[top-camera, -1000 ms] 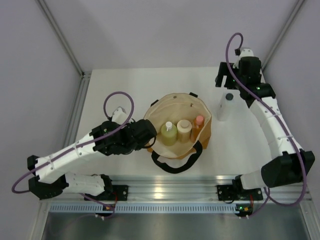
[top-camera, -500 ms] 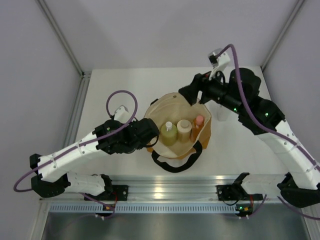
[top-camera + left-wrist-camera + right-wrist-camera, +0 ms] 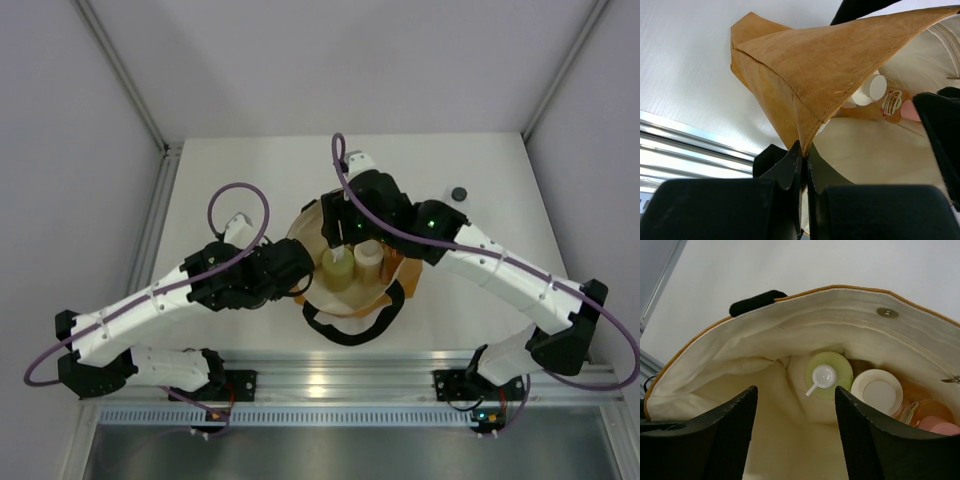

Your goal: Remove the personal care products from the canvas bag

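The canvas bag (image 3: 310, 222) stands open mid-table. My left gripper (image 3: 298, 283) is shut on its left rim, and the tan edge (image 3: 830, 65) is pinched between the jaws of that gripper (image 3: 804, 150). My right gripper (image 3: 338, 235) hangs open over the bag's mouth. Between and beyond its fingertips (image 3: 796, 388) stands the yellow-green bottle (image 3: 829, 375) with a white cap. Beside that are the beige wide-topped bottle (image 3: 877, 391) and the orange bottle with a pink cap (image 3: 935, 424). A whitish bottle with a dark cap (image 3: 459, 193) stands on the table at the back right, partly hidden by the right arm.
The bag's black loop handle (image 3: 350, 325) lies toward the near edge, and the other handle (image 3: 757, 302) hangs over the far rim. An aluminium rail (image 3: 340, 385) runs along the table's front. Grey walls close in on the left, the right and the back.
The right arm swung from beside the whitish bottle at the back right to above the bag's opening, and its jaws narrowed. The left gripper kept its hold on the rim.
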You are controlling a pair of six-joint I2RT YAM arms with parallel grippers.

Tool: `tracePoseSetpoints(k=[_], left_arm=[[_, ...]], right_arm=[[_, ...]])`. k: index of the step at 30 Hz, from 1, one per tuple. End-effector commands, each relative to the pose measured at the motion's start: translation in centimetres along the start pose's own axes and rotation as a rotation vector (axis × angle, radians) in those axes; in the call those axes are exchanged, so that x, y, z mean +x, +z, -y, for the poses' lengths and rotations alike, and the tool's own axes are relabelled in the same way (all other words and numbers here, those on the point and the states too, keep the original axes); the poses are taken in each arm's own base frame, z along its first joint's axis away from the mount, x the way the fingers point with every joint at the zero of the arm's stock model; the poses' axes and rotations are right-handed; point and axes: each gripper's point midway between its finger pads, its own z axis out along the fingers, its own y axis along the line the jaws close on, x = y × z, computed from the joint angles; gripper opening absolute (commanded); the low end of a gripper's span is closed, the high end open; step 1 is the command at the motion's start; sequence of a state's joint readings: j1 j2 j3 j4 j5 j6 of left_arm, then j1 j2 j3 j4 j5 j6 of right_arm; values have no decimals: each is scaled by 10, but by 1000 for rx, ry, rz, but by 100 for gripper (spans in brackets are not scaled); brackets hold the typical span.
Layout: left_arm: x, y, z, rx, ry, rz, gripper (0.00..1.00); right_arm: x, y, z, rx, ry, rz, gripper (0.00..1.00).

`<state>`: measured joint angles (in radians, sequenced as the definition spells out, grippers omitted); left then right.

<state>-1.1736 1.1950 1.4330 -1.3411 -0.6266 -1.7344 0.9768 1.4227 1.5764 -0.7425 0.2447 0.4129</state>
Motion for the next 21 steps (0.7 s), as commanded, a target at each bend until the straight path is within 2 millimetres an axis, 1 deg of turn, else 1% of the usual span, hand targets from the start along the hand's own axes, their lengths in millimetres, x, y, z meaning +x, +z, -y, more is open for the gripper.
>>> tracePoseSetpoints(k=[1,2,8,10,12,16,21], left_arm=[[-5,-1,-11,-19,5,18,0],[-4,-1,-12,-21,8,15,0],[-4,0,-18,-27,-10,10,0],[-2,2,-22,-35,-20,10,0],[-1,4,-26,-38,-27,5,0],[4,7,-29,-40,-33,-10,0],[12,11,-29,-56,-9,-33,0]], right_arm=[[13,8,-1,98,71,-6,62],[16,14,0,129,90,-9,61],[36,36,9,246,96,-20,62],[46,43,9,274,83,-31,62],[55,50,13,315,77,-37,62],[70,62,17,347,65,-68,62],[97,82,19,371,34,-140,62]])
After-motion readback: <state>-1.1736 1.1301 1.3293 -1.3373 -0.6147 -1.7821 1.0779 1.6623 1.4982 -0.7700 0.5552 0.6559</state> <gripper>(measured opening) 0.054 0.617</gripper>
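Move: The green pump bottle stands in the bag almost straight below the open right hand, its middle about 22 cm down. The cream bottle is level with it ahead, some 7 cm to the hand's right and 23 cm down; the orange bottle is 13 cm right, 1 cm ahead, 22 cm down. From the left hand, already pinching the bag's rim, the pump bottle lies about 6 cm ahead, 8 cm right and 18 cm down. Turning clockwise, the open right hand sinks about 12 cm towards the pump bottle; left lowers its pinched rim. ##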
